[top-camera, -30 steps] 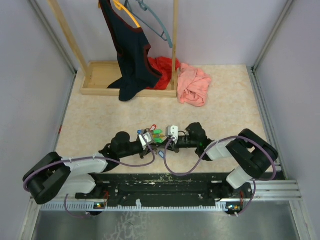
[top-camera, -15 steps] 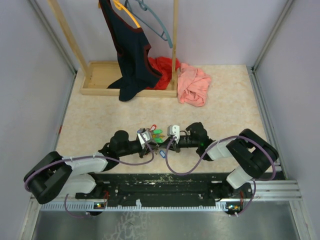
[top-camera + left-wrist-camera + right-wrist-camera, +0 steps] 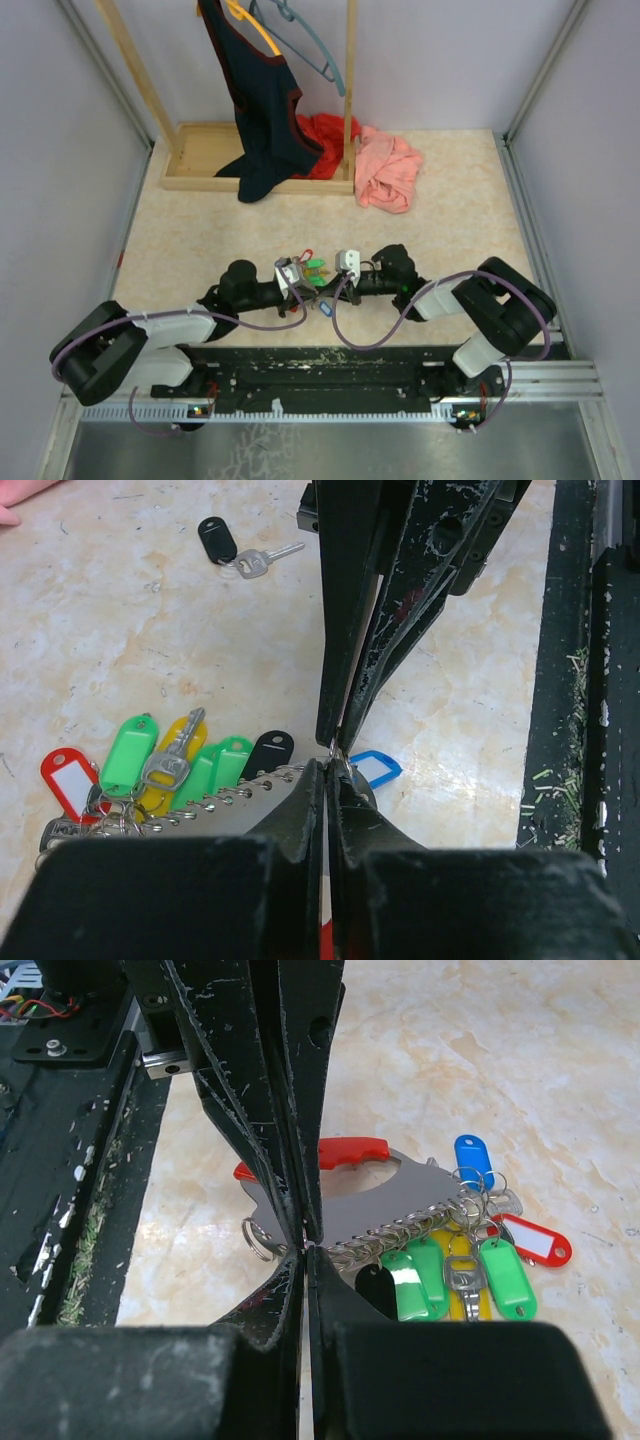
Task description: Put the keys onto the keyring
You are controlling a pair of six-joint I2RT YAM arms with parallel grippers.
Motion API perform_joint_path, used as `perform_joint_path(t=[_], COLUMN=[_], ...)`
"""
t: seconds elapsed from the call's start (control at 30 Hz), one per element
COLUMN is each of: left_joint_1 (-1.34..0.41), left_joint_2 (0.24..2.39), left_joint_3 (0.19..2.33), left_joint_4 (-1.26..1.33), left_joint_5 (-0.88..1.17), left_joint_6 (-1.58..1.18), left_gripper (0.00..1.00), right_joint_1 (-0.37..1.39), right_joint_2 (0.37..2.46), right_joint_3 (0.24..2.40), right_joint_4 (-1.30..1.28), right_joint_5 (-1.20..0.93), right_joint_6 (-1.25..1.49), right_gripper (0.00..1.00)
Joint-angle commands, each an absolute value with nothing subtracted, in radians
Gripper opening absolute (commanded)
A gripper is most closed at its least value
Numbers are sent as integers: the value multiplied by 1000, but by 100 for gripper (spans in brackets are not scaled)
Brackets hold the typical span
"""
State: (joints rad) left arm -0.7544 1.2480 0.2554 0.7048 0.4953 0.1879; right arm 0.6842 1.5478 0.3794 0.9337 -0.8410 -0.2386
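Observation:
The keyring [image 3: 400, 1205] is a grey plate with a red grip [image 3: 352, 1150] and a row of small rings along its edge. Keys with green [image 3: 505, 1280], blue [image 3: 468, 1154], red [image 3: 535, 1243], yellow and black [image 3: 376, 1290] tags hang from that row. My right gripper [image 3: 305, 1247] is shut, its tips at a small metal ring above the plate. My left gripper [image 3: 330, 765] is shut and meets it tip to tip. A blue-tagged key [image 3: 376, 768] lies beside the tips, its small ring touching them. One dark-tagged key [image 3: 216, 538] lies apart on the table. Both grippers meet low at the table's front [image 3: 318, 289].
A wooden rack [image 3: 205, 160] with a dark garment [image 3: 262, 110] and hangers stands at the back. Red cloth [image 3: 322, 135] and pink cloth [image 3: 388, 170] lie beside it. A black rail [image 3: 585, 680] runs along the near table edge, close to the grippers.
My left gripper's jaws have closed from slightly apart to shut. The arms have barely shifted, and the right gripper has stayed shut.

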Motion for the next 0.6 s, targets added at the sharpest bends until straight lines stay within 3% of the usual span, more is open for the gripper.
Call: perform_joint_path(t=[0.0, 0.1, 0.23, 0.3, 0.57], left_joint_1=[-750, -750, -750, -750, -750], left_joint_2=[1251, 1243, 1243, 1250, 1246], left_joint_3=[256, 259, 272, 286, 302], left_joint_4=[710, 696, 668, 644, 605], left_joint_5=[526, 514, 490, 475, 434], left_joint_6=[196, 199, 199, 198, 200], left_gripper=[1, 1, 1, 1, 1], right_joint_1=[674, 671, 671, 670, 671], right_joint_2=[1545, 1521, 1454, 1410, 1226], right_joint_3=[382, 377, 377, 379, 482], right_joint_4=[1009, 992, 899, 831, 335], right_joint_5=[-877, -846, -758, -708, -454], right_joint_6=[-218, -194, -156, -134, -67], right_gripper=[0, 1, 23, 29, 33])
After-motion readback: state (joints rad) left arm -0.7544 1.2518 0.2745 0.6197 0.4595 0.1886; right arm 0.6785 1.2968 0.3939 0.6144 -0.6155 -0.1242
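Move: Both hands already pinch the keyring's metal loop, so it lies right at each hand's fingertips. From the right hand, the black tag hangs about 2 cm ahead and 1 cm to the right, 3 cm below; the green tags are some 5 cm ahead, straight out, and 4 cm below. The blue tag lies 4 cm back and 1 cm right, 4 cm below; a loose black fob with a key is roughly 4 cm ahead, 11 cm right, 4 cm below. Right fingers open off the loop, withdrawing some 3.5 cm right, up and forward; left keeps pinching, sinks slightly. ##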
